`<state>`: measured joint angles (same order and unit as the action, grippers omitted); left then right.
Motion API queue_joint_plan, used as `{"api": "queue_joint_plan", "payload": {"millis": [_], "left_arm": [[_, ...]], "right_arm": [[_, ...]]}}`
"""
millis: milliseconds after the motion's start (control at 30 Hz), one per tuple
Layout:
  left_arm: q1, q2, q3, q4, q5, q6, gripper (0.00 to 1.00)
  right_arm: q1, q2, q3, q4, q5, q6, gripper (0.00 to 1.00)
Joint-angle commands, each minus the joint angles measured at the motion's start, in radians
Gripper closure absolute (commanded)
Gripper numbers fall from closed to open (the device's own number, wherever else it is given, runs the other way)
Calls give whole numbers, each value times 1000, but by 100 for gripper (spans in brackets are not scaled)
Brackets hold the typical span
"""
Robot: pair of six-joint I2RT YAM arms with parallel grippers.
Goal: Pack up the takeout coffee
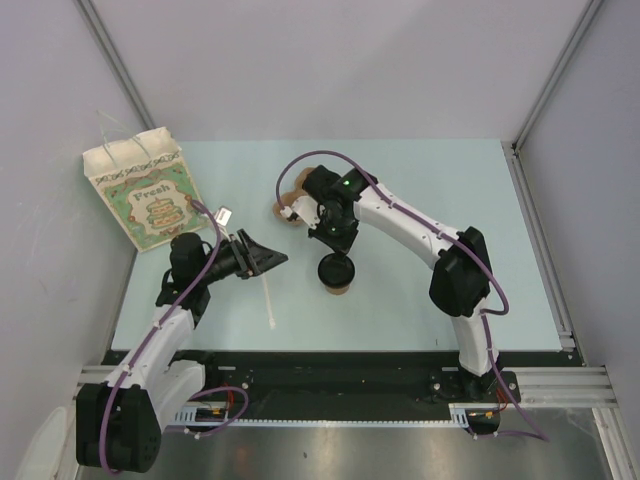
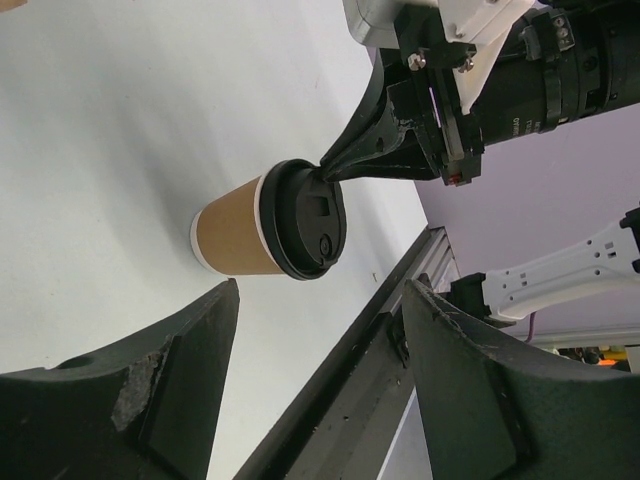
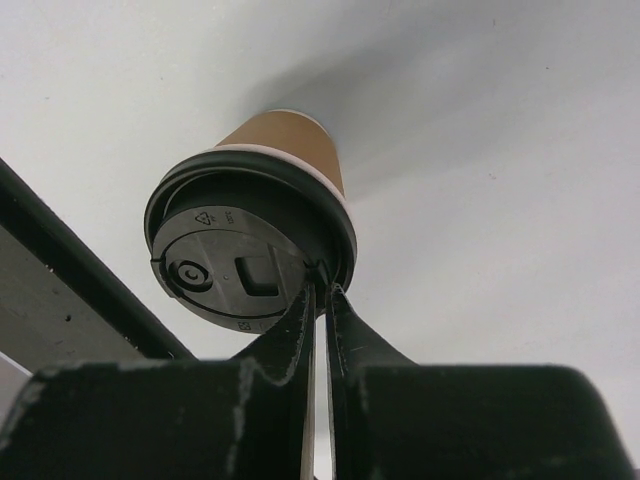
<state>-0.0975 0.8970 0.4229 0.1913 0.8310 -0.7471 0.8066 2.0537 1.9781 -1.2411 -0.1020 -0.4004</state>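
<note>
The takeout coffee (image 1: pixel 336 273), a tan paper cup with a black lid, stands upright mid-table. My right gripper (image 1: pixel 335 250) comes down on it from behind, its fingertips pinched on the lid's rim. In the right wrist view the jaws (image 3: pixel 322 285) are almost together, one tip on each side of the rim of the lid (image 3: pixel 240 260). The left wrist view shows the cup (image 2: pixel 235 235) from the side with the right gripper (image 2: pixel 330 170) at its lid edge. My left gripper (image 1: pixel 265 258) hovers to the cup's left, open and empty (image 2: pixel 322 295), pointing at it.
A printed paper bag (image 1: pixel 145 195) stands at the back left. A brown pulp cup carrier (image 1: pixel 290 205) lies behind the right wrist, partly hidden. A white stir stick (image 1: pixel 269 300) lies on the table below the left gripper.
</note>
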Motion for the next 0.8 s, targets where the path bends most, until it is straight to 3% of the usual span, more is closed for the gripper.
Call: {"api": "queue_joint_plan", "payload": {"millis": [0,333,767], "left_arm": [[-11,0,39,16,-3,29,28],[-18,16,43,17,-4,31,28],[-33,28,69,-1,14,57,28]], "right_arm": [[-12,13,56,0,7,-2,90],[-23,31,70,-9,-2,-2,68],[-20,-67,87,-6,-53,-8,51]]}}
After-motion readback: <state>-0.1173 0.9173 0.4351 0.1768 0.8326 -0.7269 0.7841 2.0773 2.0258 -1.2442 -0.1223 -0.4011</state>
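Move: The lidded coffee cup stands right under the right hand's shut fingertips, which meet the right, outer part of the lid; the cup's middle is about 2 cm back, 2 cm left and 6 cm below that hand. The straw lies 15 cm left of the cup and level with it, the brown cup holder about 18 cm beyond the cup and 7 cm left. From the left hand the cup is roughly 12 cm right, 3 cm forward and 10 cm below. On the cup's black lid, the right hand's pressing pose ends: from shut on the lid, its fingers spread to about half open while the hand creeps some 1 cm forward, dips slightly and comes back up by under a centimetre. The fingers still point down, one tip remaining close at the lid and the other now clear of it. ##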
